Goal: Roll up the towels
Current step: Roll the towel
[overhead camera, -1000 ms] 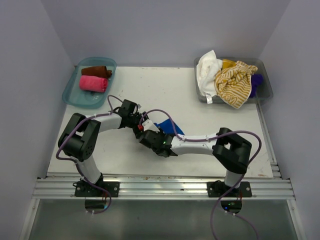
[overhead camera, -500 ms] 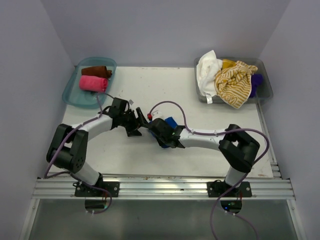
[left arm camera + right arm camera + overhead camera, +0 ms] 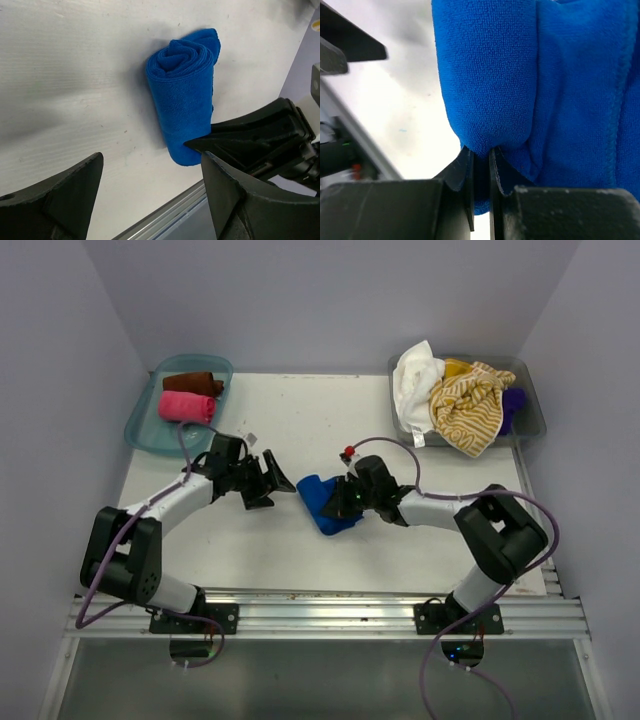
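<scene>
A royal blue towel (image 3: 322, 502) lies rolled on the white table between the two arms. In the left wrist view the blue towel (image 3: 182, 95) shows its spiral end. My right gripper (image 3: 342, 500) is shut on the roll's right side. In the right wrist view the right gripper (image 3: 480, 152) pinches a fold of the blue towel (image 3: 520, 75) between its nearly closed fingers. My left gripper (image 3: 276, 486) stands open just left of the roll, apart from it. The left wrist view shows the left gripper (image 3: 150, 165) with nothing between its fingers.
A teal tray (image 3: 140, 430) at the back left holds a pink roll (image 3: 186, 406) and a brown roll (image 3: 193, 383). A clear bin (image 3: 402, 432) at the back right holds loose white (image 3: 415, 380), yellow-striped (image 3: 467, 405) and purple (image 3: 512, 405) towels. A metal rail (image 3: 320, 615) runs along the near edge.
The right gripper has shut on the blue roll. The left gripper has opened wider and backed off to the left, uncovering the roll.
</scene>
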Robot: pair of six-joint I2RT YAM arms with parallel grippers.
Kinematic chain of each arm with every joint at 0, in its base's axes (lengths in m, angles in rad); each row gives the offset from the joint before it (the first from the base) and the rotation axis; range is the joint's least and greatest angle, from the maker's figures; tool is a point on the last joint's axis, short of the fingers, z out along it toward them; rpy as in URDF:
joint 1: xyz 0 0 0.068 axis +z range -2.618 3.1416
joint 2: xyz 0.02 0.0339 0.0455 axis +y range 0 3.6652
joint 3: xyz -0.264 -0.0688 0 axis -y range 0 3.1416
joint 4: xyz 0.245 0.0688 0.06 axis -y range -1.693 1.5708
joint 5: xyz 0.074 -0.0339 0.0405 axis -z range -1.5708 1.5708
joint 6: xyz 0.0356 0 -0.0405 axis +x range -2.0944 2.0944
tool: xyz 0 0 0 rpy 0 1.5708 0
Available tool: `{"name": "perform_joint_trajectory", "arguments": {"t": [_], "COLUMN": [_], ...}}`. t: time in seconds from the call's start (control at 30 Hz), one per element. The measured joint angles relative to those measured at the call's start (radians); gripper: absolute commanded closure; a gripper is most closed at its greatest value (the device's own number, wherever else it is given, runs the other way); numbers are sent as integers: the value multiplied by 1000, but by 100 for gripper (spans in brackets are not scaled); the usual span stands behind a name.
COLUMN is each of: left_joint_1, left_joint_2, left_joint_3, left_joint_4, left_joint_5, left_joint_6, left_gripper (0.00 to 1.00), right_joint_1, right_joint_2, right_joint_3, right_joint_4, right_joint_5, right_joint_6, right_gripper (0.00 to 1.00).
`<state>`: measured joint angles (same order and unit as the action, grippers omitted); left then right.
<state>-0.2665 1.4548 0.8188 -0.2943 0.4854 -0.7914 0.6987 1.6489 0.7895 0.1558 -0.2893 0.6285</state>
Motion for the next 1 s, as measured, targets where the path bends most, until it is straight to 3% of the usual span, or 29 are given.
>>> {"name": "perform_joint_trajectory", "arguments": {"t": [0.4, 0.53, 0.63, 0.7, 0.73, 0.77, 0.8, 0.83, 0.87, 1.0], "left_joint_1": [-97, -97, -97, -101, -103, -105, -108, -109, -109, -110], "left_joint_2": [127, 165, 194, 216, 226, 231, 233, 233, 233, 233], "left_joint_3": [-14, -16, -15, -13, -12, -10, -7, -3, 1, 6], "left_joint_4": [97, 145, 178, 191, 200, 204, 205, 206, 204, 198], "left_joint_5": [45, 56, 66, 73, 79, 83, 84, 85, 85, 83], "left_joint_6": [-18, -38, -56, -69, -76, -82, -87, -89, -89, -89], "left_gripper": [19, 24, 35, 47, 51, 57, 58, 59, 60, 61], "right_joint_1": [-108, -113, -113, -114, -114, -113, -110, -108, -102, -60], "right_joint_2": [131, 179, 193, 189, 182, 170, 146, 114, 80, -72], "right_joint_3": [-153, -158, -157, -150, -143, -131, -117, -102, -85, 0], "right_joint_4": [438, 521, 536, 507, 479, 430, 365, 297, 220, -95], "right_joint_5": [-375, -434, -445, -441, -436, -426, -404, -378, -341, -137], "right_joint_6": [303, 350, 359, 348, 336, 317, 289, 259, 230, 82], "right_gripper": [100, 100, 100, 88, 74, 67, 59, 42, 35, 23]}}
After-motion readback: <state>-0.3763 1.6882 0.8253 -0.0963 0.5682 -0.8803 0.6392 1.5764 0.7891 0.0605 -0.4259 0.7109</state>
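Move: The blue towel roll's middle lies about 9 cm to the left hand's right, 2 cm back and some 6 cm below; its left, farther end is the nearest part. The right fingers already pinch the roll near its other end, so the roll's middle sits only about 2 cm ahead and 2 cm left of them, nearly level. The loose flap lies some 4 cm to the right of the roll's middle and level with it fore and aft. Rightward and down go the open left fingers, some 5 cm across and 4 cm lower, then close around the left end of the blue roll. Meanwhile the right hand, still pinching the roll's other end, draws it back about 2.5 cm and slightly left while twisting; once the left has closed down, it opens, comes free up and to the right, and turns partly back. ##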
